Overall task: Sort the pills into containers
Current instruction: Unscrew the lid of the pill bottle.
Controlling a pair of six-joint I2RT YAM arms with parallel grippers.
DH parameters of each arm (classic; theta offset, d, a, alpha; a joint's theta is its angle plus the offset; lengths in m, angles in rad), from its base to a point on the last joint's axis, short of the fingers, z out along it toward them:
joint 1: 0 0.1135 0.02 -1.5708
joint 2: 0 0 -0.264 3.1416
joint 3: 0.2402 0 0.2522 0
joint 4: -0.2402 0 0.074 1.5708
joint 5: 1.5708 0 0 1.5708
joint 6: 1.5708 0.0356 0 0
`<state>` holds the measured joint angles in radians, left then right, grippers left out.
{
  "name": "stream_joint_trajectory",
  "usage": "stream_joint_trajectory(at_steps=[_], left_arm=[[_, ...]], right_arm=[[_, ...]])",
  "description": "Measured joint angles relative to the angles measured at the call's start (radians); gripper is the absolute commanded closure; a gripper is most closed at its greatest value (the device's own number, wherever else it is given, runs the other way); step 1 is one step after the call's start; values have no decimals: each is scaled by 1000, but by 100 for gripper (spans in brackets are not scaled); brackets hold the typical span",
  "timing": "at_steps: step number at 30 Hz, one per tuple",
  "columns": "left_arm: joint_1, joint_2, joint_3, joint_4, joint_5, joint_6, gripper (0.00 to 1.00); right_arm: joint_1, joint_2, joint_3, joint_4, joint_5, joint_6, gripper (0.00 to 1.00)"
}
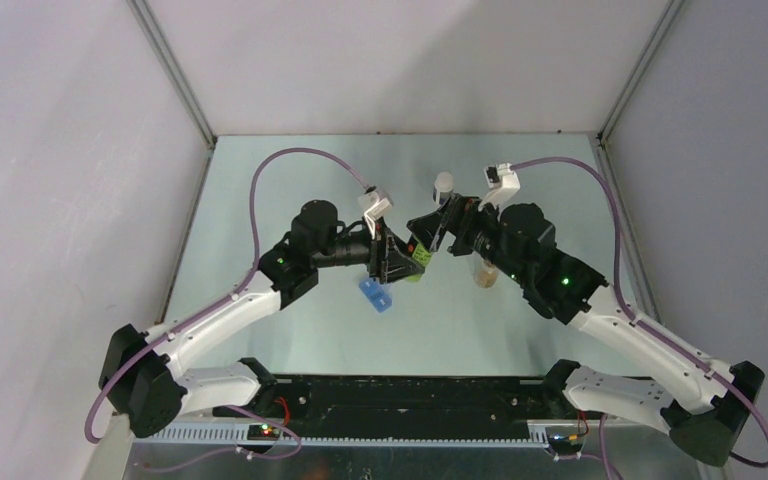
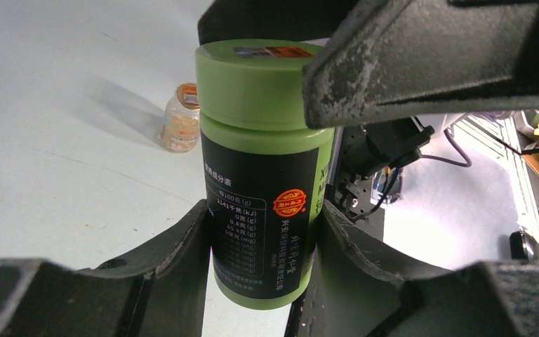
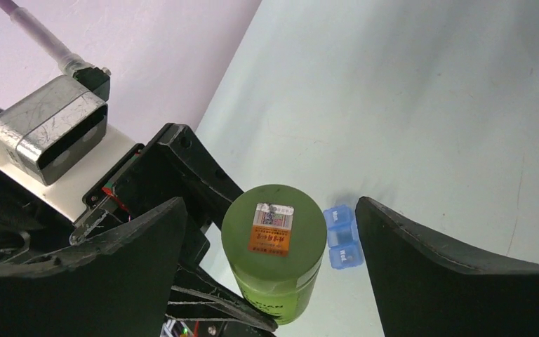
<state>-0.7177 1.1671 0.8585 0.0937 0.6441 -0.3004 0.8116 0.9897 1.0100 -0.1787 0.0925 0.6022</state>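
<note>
A green pill bottle (image 2: 263, 175) with a black label and a green lid is held upright above the table, my left gripper (image 2: 263, 232) shut on its lower body. My right gripper (image 3: 270, 210) is open, its two fingers standing wide on either side of the lid (image 3: 274, 228) without touching it. In the top view the two grippers (image 1: 400, 262) (image 1: 430, 232) meet at the bottle (image 1: 418, 256) near the table's middle. A blue pill organiser (image 3: 342, 236) lies on the table below the bottle, its lids closed. No loose pills show.
A clear bottle (image 1: 484, 274) with an orange cap and pale pills inside stands under the right arm; the left wrist view shows this clear bottle (image 2: 180, 118) too. A white bottle (image 1: 444, 185) stands farther back. White walls enclose the table on three sides.
</note>
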Motion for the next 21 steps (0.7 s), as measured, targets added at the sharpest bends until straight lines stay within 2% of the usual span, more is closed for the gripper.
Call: stream_joint_trajectory(at_steps=[4, 10, 16, 18, 21], left_arm=[[0, 0, 0, 0, -25, -11, 100], [0, 0, 0, -7, -69, -14, 100], [0, 0, 0, -25, -92, -14, 100], [0, 0, 0, -31, -93, -14, 100], [0, 0, 0, -34, -95, -14, 100]], right_arm=[[32, 11, 0, -2, 73, 27, 19], [37, 30, 0, -2, 106, 40, 19], [43, 47, 0, 0, 110, 46, 35], [43, 50, 0, 1, 109, 49, 34], [44, 51, 0, 5, 104, 51, 25]])
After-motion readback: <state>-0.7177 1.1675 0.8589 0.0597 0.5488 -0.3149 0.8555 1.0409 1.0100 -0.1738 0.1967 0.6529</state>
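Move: Just below the right hand's open fingers sits the green pill bottle's lid, about 1 cm lower and 1 cm left; from the left hand, which grips the body, the lid is some 6 cm up, 4 cm ahead and 1 cm right. On the table about 30 cm below the right hand, the amber bottle is 3 cm ahead and 14 cm right, the blue pill box 1 cm ahead and 11 cm left, the white-capped bottle 23 cm ahead and 6 cm right. Sinking about 1.5 cm around the green lid, the right hand eases roughly 1 cm forward and left while its wide-open fingers narrow by about a quarter of their range for a fresh grip, still short of a clear squeeze. The left hand keeps its hold on the bottle body and carries it about 1.5 cm forward and 1 cm down, turning some 5 degrees counter-clockwise. ##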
